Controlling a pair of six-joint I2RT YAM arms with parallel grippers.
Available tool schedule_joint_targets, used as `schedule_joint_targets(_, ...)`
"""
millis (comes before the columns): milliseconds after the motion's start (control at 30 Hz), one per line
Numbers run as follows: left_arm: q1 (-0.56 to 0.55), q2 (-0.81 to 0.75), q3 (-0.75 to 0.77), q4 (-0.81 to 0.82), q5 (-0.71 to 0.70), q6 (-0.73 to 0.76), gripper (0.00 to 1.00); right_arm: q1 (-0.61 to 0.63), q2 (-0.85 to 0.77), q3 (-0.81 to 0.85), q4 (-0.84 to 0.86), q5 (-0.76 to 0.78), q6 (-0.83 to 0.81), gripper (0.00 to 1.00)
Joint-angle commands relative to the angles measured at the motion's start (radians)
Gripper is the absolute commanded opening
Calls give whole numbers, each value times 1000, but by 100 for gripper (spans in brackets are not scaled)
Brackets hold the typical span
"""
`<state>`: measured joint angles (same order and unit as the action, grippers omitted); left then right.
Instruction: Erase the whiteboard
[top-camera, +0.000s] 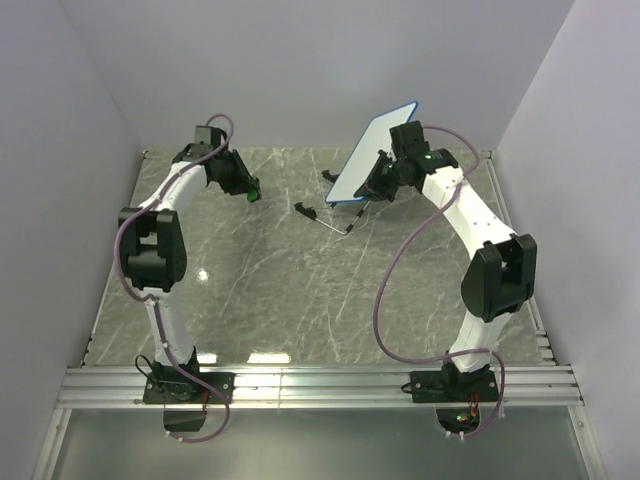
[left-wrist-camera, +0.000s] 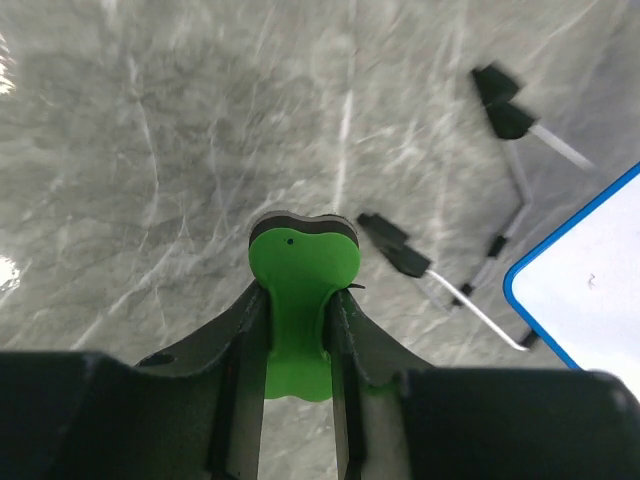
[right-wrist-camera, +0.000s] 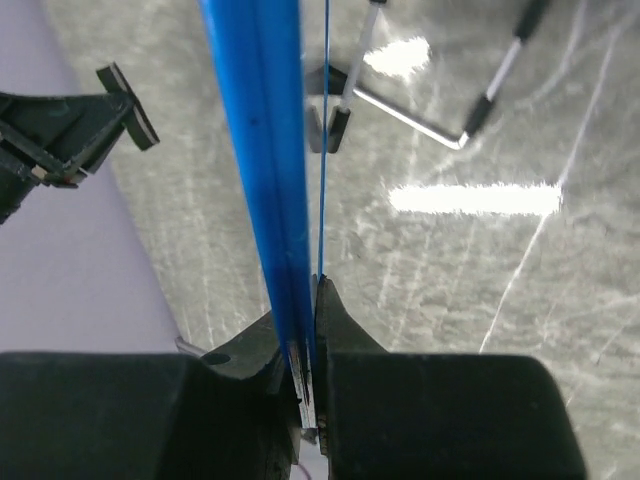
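Note:
The whiteboard (top-camera: 374, 150), white with a thin blue rim, is held tilted above the table at the back right. My right gripper (top-camera: 385, 172) is shut on its edge; in the right wrist view the blue rim (right-wrist-camera: 262, 150) runs straight up from between the fingers. Its face looks white, with only a tiny mark (left-wrist-camera: 592, 281) in the left wrist view. My left gripper (top-camera: 245, 187) is shut on the green eraser (left-wrist-camera: 298, 290), held to the left of the whiteboard and apart from it.
A wire stand with black feet (top-camera: 325, 214) lies on the marble table (top-camera: 300, 300) below the whiteboard; the stand (left-wrist-camera: 500, 250) also shows in the left wrist view. White walls close in on the left, back and right.

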<state>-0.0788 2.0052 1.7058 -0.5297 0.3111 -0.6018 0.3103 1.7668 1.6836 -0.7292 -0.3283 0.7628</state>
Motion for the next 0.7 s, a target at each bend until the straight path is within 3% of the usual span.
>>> schedule_joint_targets(0,-15,50,35,-13,-12,42,0,38,8,62,10,31,30,0)
schedule_joint_targets(267,-15,0,-47,27,6,43,0,76,20,-44,100,-28,119,0)
schedule_joint_targets(667,-15,-37,-98,30,-1,68,0,82,46,13,134,-83,245,0)
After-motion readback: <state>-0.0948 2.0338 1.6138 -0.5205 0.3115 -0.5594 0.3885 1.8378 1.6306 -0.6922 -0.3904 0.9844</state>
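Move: The left hand still holds the eraser clear of the table; the whiteboard's middle is some 32 cm to its right, about 2 cm ahead and 16 cm above. The right hand still pinches the whiteboard's right edge, near its lower end. From this hand the wire stand lies about 9 cm left, 7 cm ahead and 19 cm below, while the held eraser is some 34 cm left, 9 cm ahead and 9 cm lower. Keeping its pinch on the edge, the right hand brings the whiteboard about 5 cm left, towards the eraser side, and nearly 4 cm down with a slight drift back, while its wrist tips the fingers some 10 degrees further downward. The left hand keeps hold of the eraser and sinks about 5 cm over bare table, most of it early on, drawing back about 2 cm, with the eraser still well to the left of the whiteboard and not touching it. ##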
